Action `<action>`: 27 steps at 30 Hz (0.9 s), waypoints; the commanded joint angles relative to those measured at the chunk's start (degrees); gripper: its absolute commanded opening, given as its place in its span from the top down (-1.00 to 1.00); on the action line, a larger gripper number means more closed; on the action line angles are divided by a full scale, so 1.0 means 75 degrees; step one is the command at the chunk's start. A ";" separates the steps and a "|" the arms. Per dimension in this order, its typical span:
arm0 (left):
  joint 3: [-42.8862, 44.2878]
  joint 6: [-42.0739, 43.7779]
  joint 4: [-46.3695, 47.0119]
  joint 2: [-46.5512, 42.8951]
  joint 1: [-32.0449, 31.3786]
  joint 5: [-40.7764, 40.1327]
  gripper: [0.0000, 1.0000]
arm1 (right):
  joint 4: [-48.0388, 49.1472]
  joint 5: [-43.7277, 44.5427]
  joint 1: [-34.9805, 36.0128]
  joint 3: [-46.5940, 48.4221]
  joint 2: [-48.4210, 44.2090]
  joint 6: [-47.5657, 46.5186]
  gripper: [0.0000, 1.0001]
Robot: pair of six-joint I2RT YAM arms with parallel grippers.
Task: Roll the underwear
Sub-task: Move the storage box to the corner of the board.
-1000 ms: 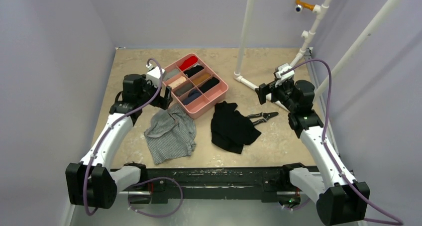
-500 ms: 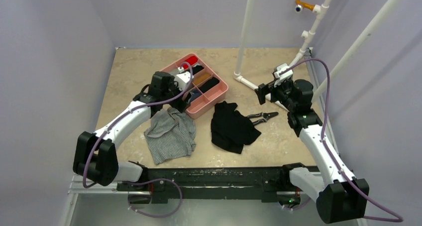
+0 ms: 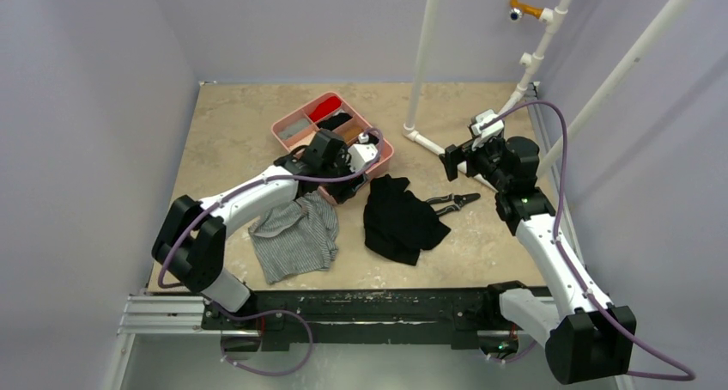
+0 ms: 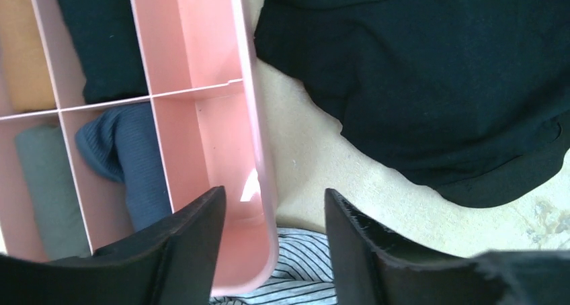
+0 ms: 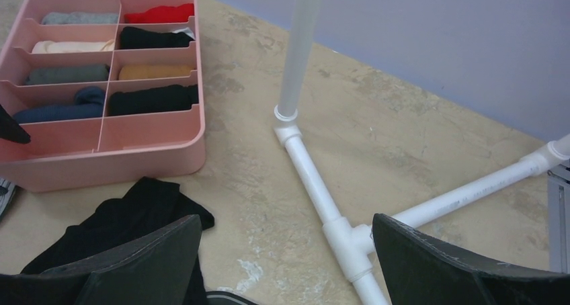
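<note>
The grey striped underwear (image 3: 296, 231) lies crumpled on the table, and its edge (image 4: 302, 288) shows under the pink tray's corner. The black underwear (image 3: 399, 218) lies bunched to its right, and also shows in the wrist views (image 4: 430, 83) (image 5: 114, 238). My left gripper (image 3: 356, 171) (image 4: 273, 194) hangs open over the near corner of the pink tray (image 3: 384, 160) (image 4: 208, 130). One finger is inside the tray wall and the other outside, with nothing gripped. My right gripper (image 3: 453, 162) (image 5: 286, 218) is wide open above bare table, right of the black underwear.
The pink tray (image 5: 148, 150) holds several rolled garments in its compartments. Black-handled pliers (image 3: 451, 203) lie beside the black underwear. A white pipe frame (image 3: 425, 55) (image 5: 316, 184) stands at the back right, with its foot near my right gripper. Walls close off three sides.
My left arm has swung right, from left of the tray to its near corner, and its jaws have narrowed. The right arm and both garments have not moved.
</note>
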 commanded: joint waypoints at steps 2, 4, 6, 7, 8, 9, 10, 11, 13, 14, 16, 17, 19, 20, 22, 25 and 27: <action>0.0766 0.0450 -0.0680 0.0509 -0.0051 -0.0128 0.13 | 0.0106 -0.0277 -0.0034 -0.0040 -0.0043 -0.0118 -0.98; 0.0882 0.0733 -0.0984 0.0616 -0.0031 -0.0139 0.23 | 0.0082 -0.0340 -0.0028 -0.0035 -0.0032 -0.0143 -0.98; 0.0937 0.1042 -0.1308 0.0701 -0.0019 -0.0161 0.34 | 0.0067 -0.0379 -0.0032 -0.0030 -0.0026 -0.0143 -0.98; 0.0990 0.1194 -0.1483 0.0749 0.0007 -0.0200 0.41 | 0.0053 -0.0385 -0.0036 -0.0029 -0.0031 -0.0140 -0.98; 0.1054 0.1323 -0.1667 0.0790 0.0068 -0.0237 0.48 | 0.0054 -0.0393 -0.0035 -0.0029 -0.0031 -0.0153 -0.98; 0.1141 0.1446 -0.1853 0.0839 0.0162 -0.0250 0.55 | 0.0047 -0.0401 -0.0032 -0.0031 -0.0032 -0.0151 -0.98; 0.1228 0.1552 -0.2008 0.0862 0.0285 -0.0239 0.62 | 0.0045 -0.0414 -0.0034 -0.0033 -0.0036 -0.0155 -0.98; 0.1315 0.1640 -0.2174 0.0869 0.0452 -0.0221 0.67 | 0.0027 -0.0426 -0.0029 -0.0021 -0.0042 -0.0153 -0.97; 0.1524 0.1859 -0.2528 0.0897 0.0799 -0.0169 0.78 | 0.0031 -0.0457 -0.0029 -0.0030 -0.0050 -0.0165 -0.98; 0.1630 0.1964 -0.2700 0.0913 0.0975 -0.0173 0.81 | 0.0025 -0.0457 -0.0030 -0.0030 -0.0054 -0.0175 -0.98; 0.1809 0.2213 -0.3034 0.0956 0.1317 -0.0251 0.88 | 0.0020 -0.0476 -0.0029 -0.0027 -0.0044 -0.0190 -0.98; 0.1851 0.2369 -0.3166 0.0982 0.1418 -0.0337 0.92 | 0.0016 -0.0482 -0.0031 -0.0029 -0.0043 -0.0191 -0.98; 0.1840 0.2648 -0.3218 0.1026 0.1597 -0.0604 1.00 | 0.0011 -0.0481 -0.0039 -0.0018 -0.0032 -0.0201 -0.98; 0.1819 0.2779 -0.3218 -0.0568 0.1675 -0.0746 1.00 | 0.0011 -0.0490 -0.0032 -0.0015 -0.0032 -0.0197 -0.98; 0.1830 0.3006 -0.3251 0.1102 0.1872 -0.0998 1.00 | 0.0011 -0.0499 -0.0034 -0.0491 -0.0036 -0.0214 -0.98; 0.1865 0.3163 -0.3135 0.1256 0.2187 -0.1308 1.00 | -0.0004 -0.0519 -0.0032 -0.0019 -0.0034 -0.0220 -0.98; 0.1929 0.3205 -0.2952 0.1347 0.2398 -0.1438 1.00 | -0.0001 -0.0534 -0.0029 -0.0018 -0.0042 -0.0225 -0.98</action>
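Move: The storage box's middle lies about 10 cm ahead of the left hand, 4 cm to its left and 7 cm below; the rim of its near end wall, by the empty compartments, runs just under and between the open fingers. The striped cloth is some 10 cm back and 13 cm left, the black garment about 8 cm back and 13 cm right, both roughly 10 cm down. From the right hand the box is some 29 cm left, 6 cm ahead and 20 cm below. The left hand sinks about 2.5 cm over the storage box's near end wall while its half-open fingers close on the rim a few centimetres from the near corner, beside the striped cloth. Keeping that pinch, it sweeps some 12 cm to the left and about 3 cm forward, dragging the box towards the far left part of the board as the wrist rolls until the fingers point some 20 degrees more steeply down. ##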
